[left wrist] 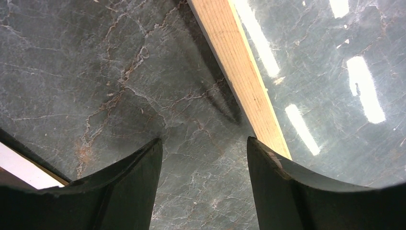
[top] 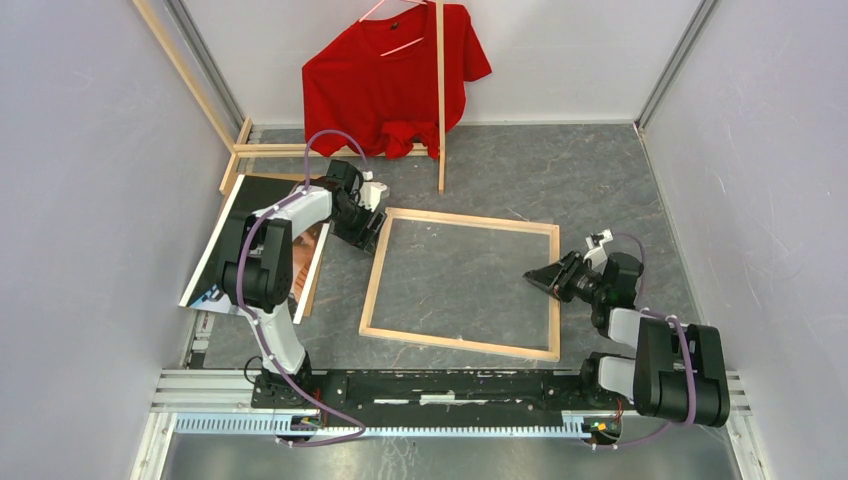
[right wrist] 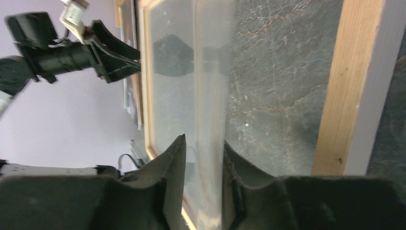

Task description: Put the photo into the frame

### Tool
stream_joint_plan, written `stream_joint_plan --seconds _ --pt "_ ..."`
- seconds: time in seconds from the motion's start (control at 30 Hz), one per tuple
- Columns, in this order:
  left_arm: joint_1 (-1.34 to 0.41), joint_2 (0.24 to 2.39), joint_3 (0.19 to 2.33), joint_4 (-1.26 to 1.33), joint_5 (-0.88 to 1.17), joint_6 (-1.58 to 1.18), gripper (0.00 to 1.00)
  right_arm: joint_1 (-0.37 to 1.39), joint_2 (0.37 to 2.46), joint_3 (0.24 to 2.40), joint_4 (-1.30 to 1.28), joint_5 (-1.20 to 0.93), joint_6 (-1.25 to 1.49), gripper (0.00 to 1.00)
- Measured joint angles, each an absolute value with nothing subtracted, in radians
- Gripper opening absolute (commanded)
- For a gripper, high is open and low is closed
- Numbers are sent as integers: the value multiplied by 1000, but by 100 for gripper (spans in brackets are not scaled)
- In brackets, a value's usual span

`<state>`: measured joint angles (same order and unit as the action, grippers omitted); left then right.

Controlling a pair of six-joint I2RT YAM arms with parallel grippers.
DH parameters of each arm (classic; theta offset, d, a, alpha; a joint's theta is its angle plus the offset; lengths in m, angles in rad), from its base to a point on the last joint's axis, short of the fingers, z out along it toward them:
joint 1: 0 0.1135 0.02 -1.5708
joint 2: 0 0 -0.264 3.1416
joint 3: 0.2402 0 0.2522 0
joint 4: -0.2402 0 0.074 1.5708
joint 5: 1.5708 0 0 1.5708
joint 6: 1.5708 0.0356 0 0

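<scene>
The frame (top: 470, 221) lies flat mid-table, pale wood face up, with the grey tabletop showing through a clear pane (right wrist: 172, 96) in it. The photo (top: 308, 258), in dark and orange tones, lies to the left, partly under the left arm. My left gripper (top: 365, 235) hovers open at the frame's far-left corner. Its wrist view shows the gripper (left wrist: 205, 141) over bare table beside the wooden bar (left wrist: 244, 76). My right gripper (top: 532, 278) is at the frame's right bar (right wrist: 342, 96). Its jaws (right wrist: 204, 141) stand slightly open, with the pane's blurred edge in the gap.
A red T-shirt (top: 390, 80) hangs on a pale wooden rack (top: 440, 100) at the back. A brown cardboard edge (top: 311, 290) shows beside the photo. White walls close in left and right. The arms' base rail (top: 450, 385) runs along the near edge.
</scene>
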<state>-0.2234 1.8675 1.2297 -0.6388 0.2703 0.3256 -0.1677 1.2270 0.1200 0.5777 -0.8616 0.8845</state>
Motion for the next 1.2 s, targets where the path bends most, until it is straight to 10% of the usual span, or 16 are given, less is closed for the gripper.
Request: stream_joint_plan --seconds 0.2,1.2 --pt "-225 1868 1230 -639 266 326 72 -158 1188 247 278 -778 698 98" --pt "-225 1868 1229 -636 266 326 71 -51 1092 582 -336 -126 309 90"
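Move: Some 6 cm to the right of the right fingers, 2 cm back and about 5 cm below them, lies the middle of the frame's right bar. The clear sheet, its edge at these fingers, is centred about 14 cm to their left and 1 cm back. The frame's far bar has its middle 12 cm ahead and 11 cm left of them. From the left hand the right bar lies about 37 cm right and 13 cm back. Opening wide from nearly shut, the right hand lets go of the clear sheet's edge and travels right about 9 cm and forward some 3 cm, dipping slightly before rising again. Meanwhile it rolls nearly 50 degrees, so that the fingers swing from pointing left to pointing steeply down, and comes to stand astride, above the frame's right bar. ##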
